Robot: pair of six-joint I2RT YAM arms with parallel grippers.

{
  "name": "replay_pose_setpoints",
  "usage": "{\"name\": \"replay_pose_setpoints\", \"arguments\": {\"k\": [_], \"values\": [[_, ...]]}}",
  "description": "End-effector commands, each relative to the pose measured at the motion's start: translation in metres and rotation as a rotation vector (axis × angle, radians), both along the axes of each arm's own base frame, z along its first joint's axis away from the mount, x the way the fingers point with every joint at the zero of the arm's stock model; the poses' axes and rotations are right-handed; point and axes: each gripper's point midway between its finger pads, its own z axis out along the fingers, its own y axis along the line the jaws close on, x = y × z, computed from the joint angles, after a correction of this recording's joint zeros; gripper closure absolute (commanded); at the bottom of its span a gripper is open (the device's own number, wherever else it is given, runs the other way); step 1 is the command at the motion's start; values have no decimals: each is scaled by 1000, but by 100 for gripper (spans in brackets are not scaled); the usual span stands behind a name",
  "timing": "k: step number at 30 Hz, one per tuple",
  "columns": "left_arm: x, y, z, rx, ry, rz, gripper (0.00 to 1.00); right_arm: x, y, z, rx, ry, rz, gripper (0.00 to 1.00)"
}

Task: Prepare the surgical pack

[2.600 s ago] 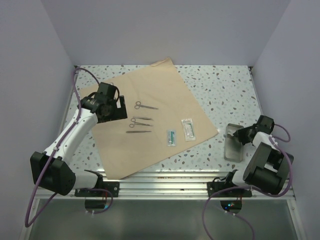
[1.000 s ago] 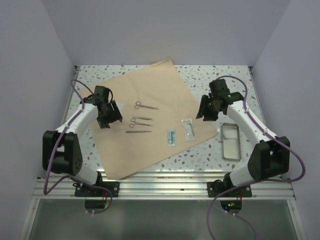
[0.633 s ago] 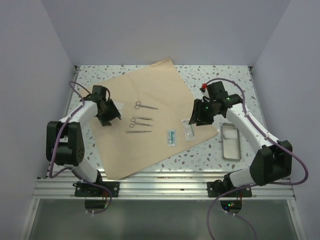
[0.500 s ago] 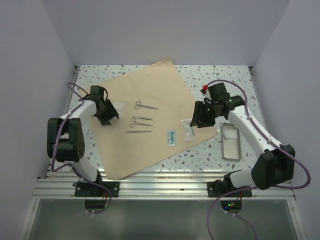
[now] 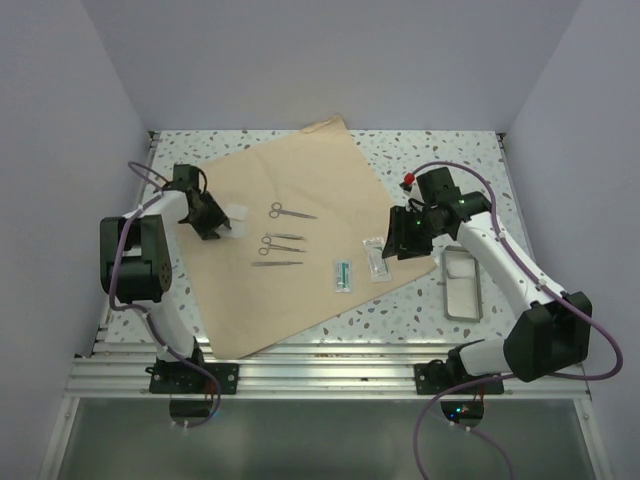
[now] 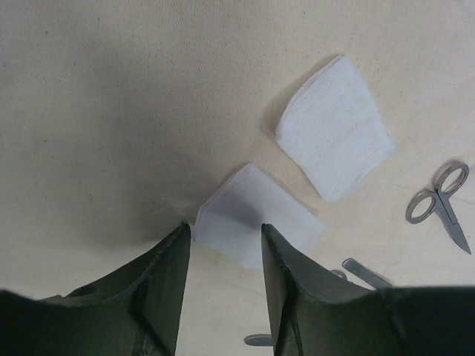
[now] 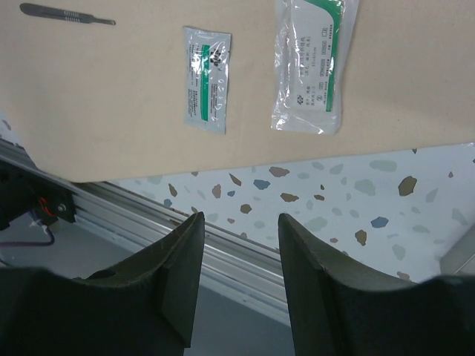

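Observation:
The surgical pack [image 5: 290, 300] is a wide tan sheet spread flat on the table. On it lie scissors [image 5: 290, 211], forceps [image 5: 281, 240], a thin steel handle [image 5: 277, 264], a green-striped packet [image 5: 342, 273] and a clear packet [image 5: 376, 258]. Two white gauze squares rest at the sheet's left part, one of them [image 6: 334, 137] clear of the gripper. My left gripper [image 6: 225, 226] is open just above the sheet, its jaws straddling the near edge of the other gauze square [image 6: 256, 222]. My right gripper [image 7: 240, 216] hangs open and empty by the sheet's right edge, close to the clear packet [image 7: 310, 65].
A small clear tray [image 5: 461, 281] lies on the speckled table right of the sheet, in the bend of the right arm. The metal rail [image 7: 185, 241] of the table's near edge shows in the right wrist view. Walls close in the table on three sides.
My left gripper has come down to the gauze, and its jaws have narrowed. My right gripper has moved up and left to the clear packet.

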Motion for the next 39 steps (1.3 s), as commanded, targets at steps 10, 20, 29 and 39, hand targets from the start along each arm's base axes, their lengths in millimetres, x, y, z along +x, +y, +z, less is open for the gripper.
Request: {"name": "replay_pose_setpoints", "arguments": {"k": [10,20,29,39], "values": [[24,13,3,13,-51,3,84,-2,3,6,12,1,31,51],[14,14,56,48,-157,-41,100,1,6,-1,19,12,44,51],[41,-6,84,-64,-296,-63,100,2,7,-2,23,20,51,51],[80,-26,87,-202,-378,-79,100,2,6,-5,12,24,50,51]]}}
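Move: The gauze pad I'm after is almost under my left hand: its middle is about 1 cm farther out, 2 cm to the right and 1 cm below, with my open fingers around its left end. A second gauze pad lies some 6 cm ahead and 4 cm right of that hand, the scissors about 7 cm ahead and 20 cm right, the tweezers level and 19 cm right. From my right hand the gauze pad is roughly 44 cm left, 14 cm farther out and 14 cm below. I ease my left hand about 1 cm forward and left, barely lower, and shut its half-open fingers, pinching the gauze pad near its left end. Then I lift it quickly, some 7 cm, and carry it about 4 cm forward and 3 cm right towards the second gauze pad, swinging the fingertips some 15 degrees up and forward with the grip kept. ##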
